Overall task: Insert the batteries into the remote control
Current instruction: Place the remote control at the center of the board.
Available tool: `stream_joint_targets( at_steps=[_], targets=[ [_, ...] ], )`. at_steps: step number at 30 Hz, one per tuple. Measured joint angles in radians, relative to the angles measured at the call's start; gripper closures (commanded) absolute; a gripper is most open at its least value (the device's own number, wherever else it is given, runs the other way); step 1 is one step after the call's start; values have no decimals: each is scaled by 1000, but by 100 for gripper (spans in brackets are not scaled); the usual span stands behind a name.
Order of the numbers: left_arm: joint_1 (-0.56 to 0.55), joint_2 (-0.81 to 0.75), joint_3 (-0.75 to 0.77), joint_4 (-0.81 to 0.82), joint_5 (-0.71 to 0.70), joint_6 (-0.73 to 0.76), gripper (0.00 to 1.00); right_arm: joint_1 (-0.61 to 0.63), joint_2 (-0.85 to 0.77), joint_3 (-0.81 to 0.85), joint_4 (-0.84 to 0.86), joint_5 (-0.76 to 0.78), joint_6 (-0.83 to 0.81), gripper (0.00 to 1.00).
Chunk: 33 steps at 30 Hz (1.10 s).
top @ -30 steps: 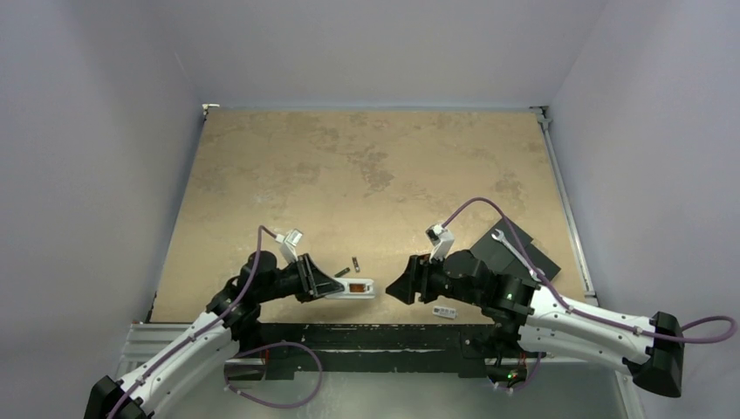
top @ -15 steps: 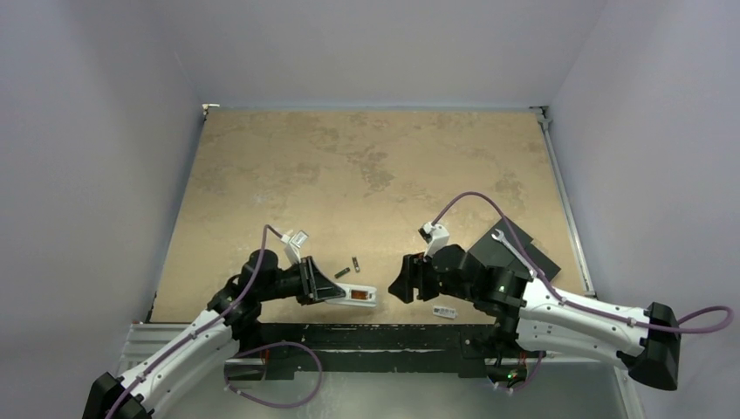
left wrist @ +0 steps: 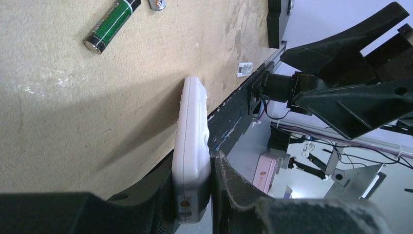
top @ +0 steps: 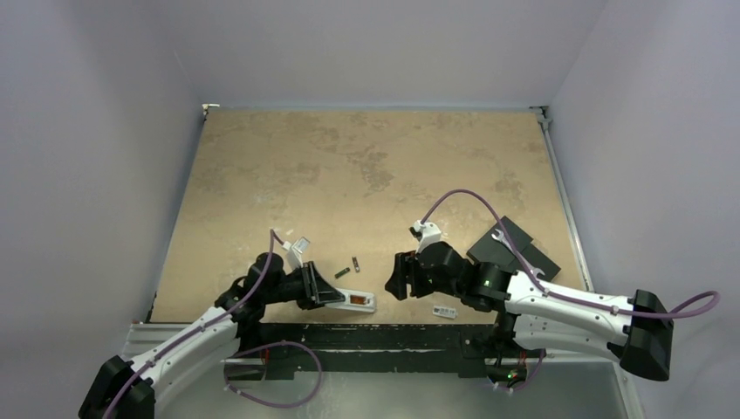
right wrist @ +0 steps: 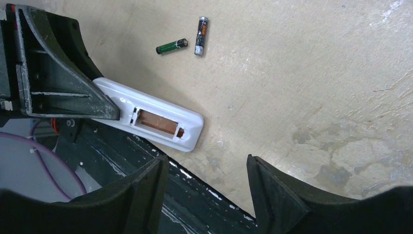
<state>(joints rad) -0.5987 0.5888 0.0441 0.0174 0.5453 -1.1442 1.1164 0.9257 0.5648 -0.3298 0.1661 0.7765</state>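
My left gripper is shut on one end of the white remote control. It holds the remote over the table's near edge, back side up. The open battery compartment shows brown inside. Two batteries lie loose on the table just beyond the remote: a green one and a dark one. To the right of the remote hangs my right gripper, open with nothing between its fingers.
A small white cover piece lies near the front edge, under the right arm. A black flat plate with a wrench on it sits at the right. The table's dark front rail runs just below the remote.
The right gripper has swung a little to the left, toward the remote. The left gripper has shifted the remote slightly nearer the front edge. The batteries have not moved.
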Motion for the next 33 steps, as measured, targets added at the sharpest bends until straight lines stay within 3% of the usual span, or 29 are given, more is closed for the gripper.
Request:
stream_joint_targets(
  at_steps=[9,15,20,33],
  targets=[
    [0,44,-17,67,-6,-4,65,0,5,0,10,-1,0,32],
    [0,72,-31,70,-24,4,36,0,24,0,17,-5,0,31],
    [0,98,-31,71,-30,4,19,0,30,0,23,-5,0,31],
    [-5,97,-16,58,-34,12,5,0,30,-1,33,-5,-1,31]
  ],
)
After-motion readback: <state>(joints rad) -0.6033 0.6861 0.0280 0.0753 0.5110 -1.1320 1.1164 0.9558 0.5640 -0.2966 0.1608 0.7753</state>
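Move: Just under the held remote control is the set-down spot on the board, its middle about 5 cm right, 1 cm back and 4 cm below the left hand, which still grips the remote's left end. The green battery lies some 7 cm ahead and 2 cm right of that hand, the dark battery 10 cm ahead and 6 cm right, both about 4 cm below. From the right hand, the spot is roughly 11 cm left, 3 cm back and 7 cm below. Lowering about 2 cm almost straight down onto the board near its front edge, the left hand brings the remote control down with its empty battery bay facing up. The fingers begin to spread during the descent and go from gripping to nearly wide open, letting go of the remote's left end; the hand then stays low around that end. ##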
